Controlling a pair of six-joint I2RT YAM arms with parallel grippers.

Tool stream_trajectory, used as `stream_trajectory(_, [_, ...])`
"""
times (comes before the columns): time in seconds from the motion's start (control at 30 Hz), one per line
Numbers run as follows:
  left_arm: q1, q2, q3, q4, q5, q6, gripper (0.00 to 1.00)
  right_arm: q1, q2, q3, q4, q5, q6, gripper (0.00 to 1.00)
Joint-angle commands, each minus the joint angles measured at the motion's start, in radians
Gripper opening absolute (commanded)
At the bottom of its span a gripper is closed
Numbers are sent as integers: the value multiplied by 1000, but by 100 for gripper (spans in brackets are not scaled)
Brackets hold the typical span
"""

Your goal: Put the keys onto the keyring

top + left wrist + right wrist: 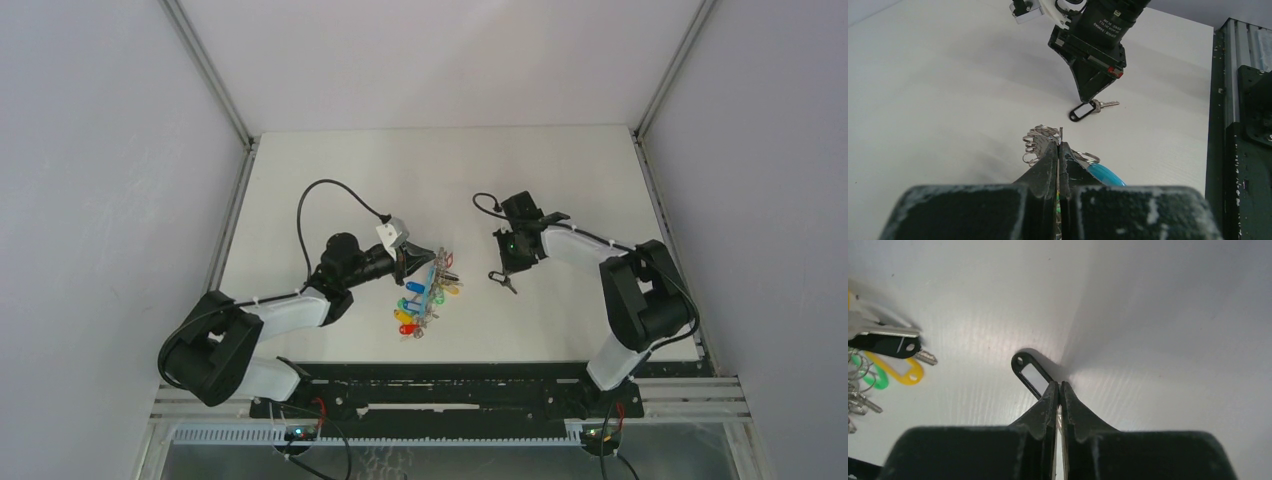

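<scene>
My left gripper [418, 258] [1060, 145] is shut on the thin edge of the keyring [1061, 133], held upright. Small silvery rings [1034, 142] and a blue tag [1105, 175] hang on it. The bunch of coloured keys [424, 298] hangs from it above the table. To the right, a lone key with a black tag [503, 281] [1082, 111] [1029, 373] lies on the table. My right gripper [503, 270] [1060, 385] is down on it, shut on its metal end, with the tag sticking out past the fingertips.
The white table [330, 170] has tall walls at the left, back and right. A black rail [450, 385] runs along the near edge by the arm bases. Yellow [904, 373], green [872, 378] and black [887, 345] tags show at the left of the right wrist view.
</scene>
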Motion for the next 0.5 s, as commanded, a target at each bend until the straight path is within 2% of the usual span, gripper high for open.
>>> stream_trajectory(0.0, [1, -36, 47, 26, 5, 21, 0, 34, -90, 44, -44, 22, -51, 0])
stream_trajectory(0.33, [1, -40, 42, 27, -9, 30, 0, 76, -221, 113, -348, 118, -41, 0])
stream_trajectory(0.47, [1, -43, 41, 27, -6, 30, 0, 81, -206, 152, -481, 138, -34, 0])
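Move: The black-tagged key lies on the table, its ring end already pinched in the right fingertips; its middle is about 2 cm back, 1 cm left and 1 cm below. The keyring's open end is some 16 cm left of the right hand, 3 cm back and 13 cm higher. The yellow tag is roughly 12 cm left and 4 cm back of the right hand, about 1 cm up. For the left hand, that open end sits about 1 cm right of its fingertips. The black-tagged key is carried up by the right hand, which keeps its pinch with fingers still shut. It climbs about 7 cm and draws back some 3 cm towards the base, mostly late in the lift, with only a slight tilt of the wrist. The left hand stays still, holding the keyring up by its open end. ##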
